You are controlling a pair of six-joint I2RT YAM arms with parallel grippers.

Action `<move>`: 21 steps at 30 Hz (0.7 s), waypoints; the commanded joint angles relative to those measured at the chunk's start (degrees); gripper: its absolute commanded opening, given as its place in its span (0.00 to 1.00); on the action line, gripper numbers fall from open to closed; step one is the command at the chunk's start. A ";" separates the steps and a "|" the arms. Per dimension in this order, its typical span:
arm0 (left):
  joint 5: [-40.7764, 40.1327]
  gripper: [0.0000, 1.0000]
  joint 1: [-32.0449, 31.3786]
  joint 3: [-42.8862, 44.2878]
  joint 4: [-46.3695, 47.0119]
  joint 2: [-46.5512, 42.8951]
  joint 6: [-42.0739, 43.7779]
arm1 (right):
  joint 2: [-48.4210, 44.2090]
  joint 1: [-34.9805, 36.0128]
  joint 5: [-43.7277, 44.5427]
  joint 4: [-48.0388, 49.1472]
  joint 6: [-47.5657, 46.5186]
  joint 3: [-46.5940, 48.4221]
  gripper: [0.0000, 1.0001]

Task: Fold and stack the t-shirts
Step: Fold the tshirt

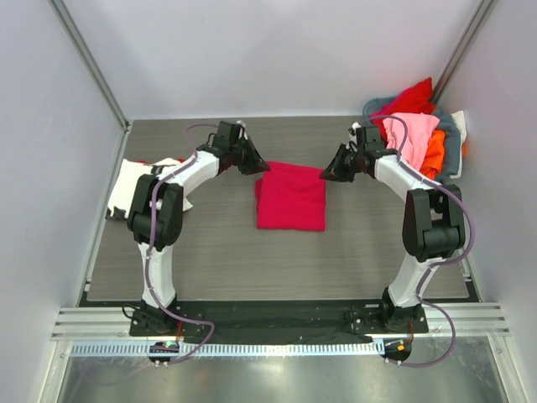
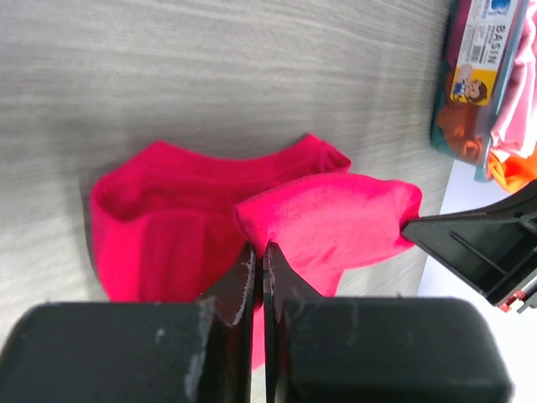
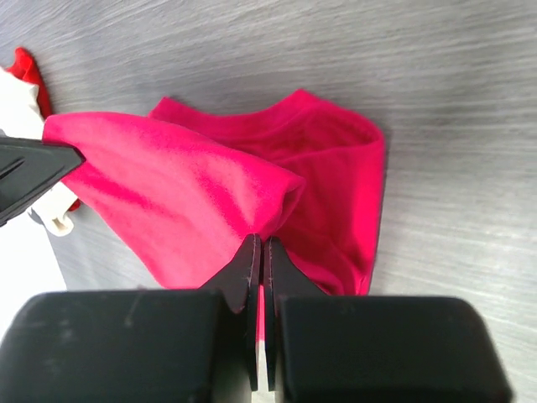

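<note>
A plain crimson-magenta t-shirt [image 1: 290,197] lies folded in the middle of the table. My left gripper [image 1: 261,168] is shut on its far left corner, and my right gripper [image 1: 326,175] is shut on its far right corner. In the left wrist view the jaws [image 2: 258,252] pinch a raised fold of the crimson t-shirt [image 2: 159,227]. In the right wrist view the jaws [image 3: 258,243] pinch a lifted flap of the same t-shirt [image 3: 336,168]. A white t-shirt [image 1: 126,186] with red and black markings lies at the left edge.
A grey-blue basket [image 1: 451,138] at the back right holds red, pink and orange t-shirts [image 1: 415,134]. The enclosure walls stand close on both sides. In the left wrist view the basket [image 2: 470,92] shows at the top right.
</note>
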 commanded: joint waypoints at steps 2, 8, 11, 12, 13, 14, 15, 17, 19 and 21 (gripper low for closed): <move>0.17 0.01 0.20 5.43 0.07 4.34 0.30 | 2.70 -0.54 1.15 0.69 -1.01 4.72 0.04; -2.11 0.53 0.47 8.95 -0.98 8.31 1.00 | 8.06 -0.63 3.62 1.57 -1.19 7.54 0.63; -4.66 0.76 0.55 7.91 -1.78 6.48 2.14 | 7.46 -0.63 2.91 3.32 -0.67 6.23 0.69; -5.02 0.77 0.47 6.68 -1.87 5.60 3.19 | 6.15 -0.63 3.00 3.94 -0.66 5.44 0.70; -6.24 0.77 0.55 5.89 -2.56 3.94 4.42 | 4.83 -0.63 3.70 4.38 -0.75 4.12 0.70; -6.25 0.77 0.55 5.88 -3.35 3.05 4.43 | 4.82 -0.63 3.97 4.38 -0.84 3.42 0.70; -7.29 0.77 0.47 5.18 -4.32 2.34 5.82 | 3.51 -0.63 4.14 4.56 -0.93 2.63 0.70; -8.61 0.77 0.47 3.69 -6.60 -0.64 7.06 | 2.36 -0.63 4.58 4.56 -1.02 -0.01 0.69; -12.83 0.77 0.47 0.18 -8.71 -4.49 9.34 | 0.44 -0.63 4.50 5.08 -1.19 -3.51 0.68; -19.57 0.78 0.47 -1.76 -10.82 -6.97 10.84 | -1.06 -0.63 5.02 5.96 -1.10 -6.16 0.67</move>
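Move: My left hand holds the far-left corner of the folded red t-shirt and my right its far-right corner. The shirt's middle is about 7 cm to my left hand's right, 6 cm back and 5 cm below. From my right hand it is some 7 cm left, 6 cm back and 5 cm below. The white stack lies roughly 27 cm left of my left hand and 5 cm back. The laundry basin stands about 21 cm right of my right hand and 7 cm farther out. I carry the pinched far edge of the t-shirt down and forward together, both hands sinking about 4 cm and reaching nearly 3 cm out, and open my fingers wide on the way to let both corners go. Then I draw back: my left hand pulls back and left, rising a little and rolling its left side up, while my right comes straight back, still sinking slightly. ##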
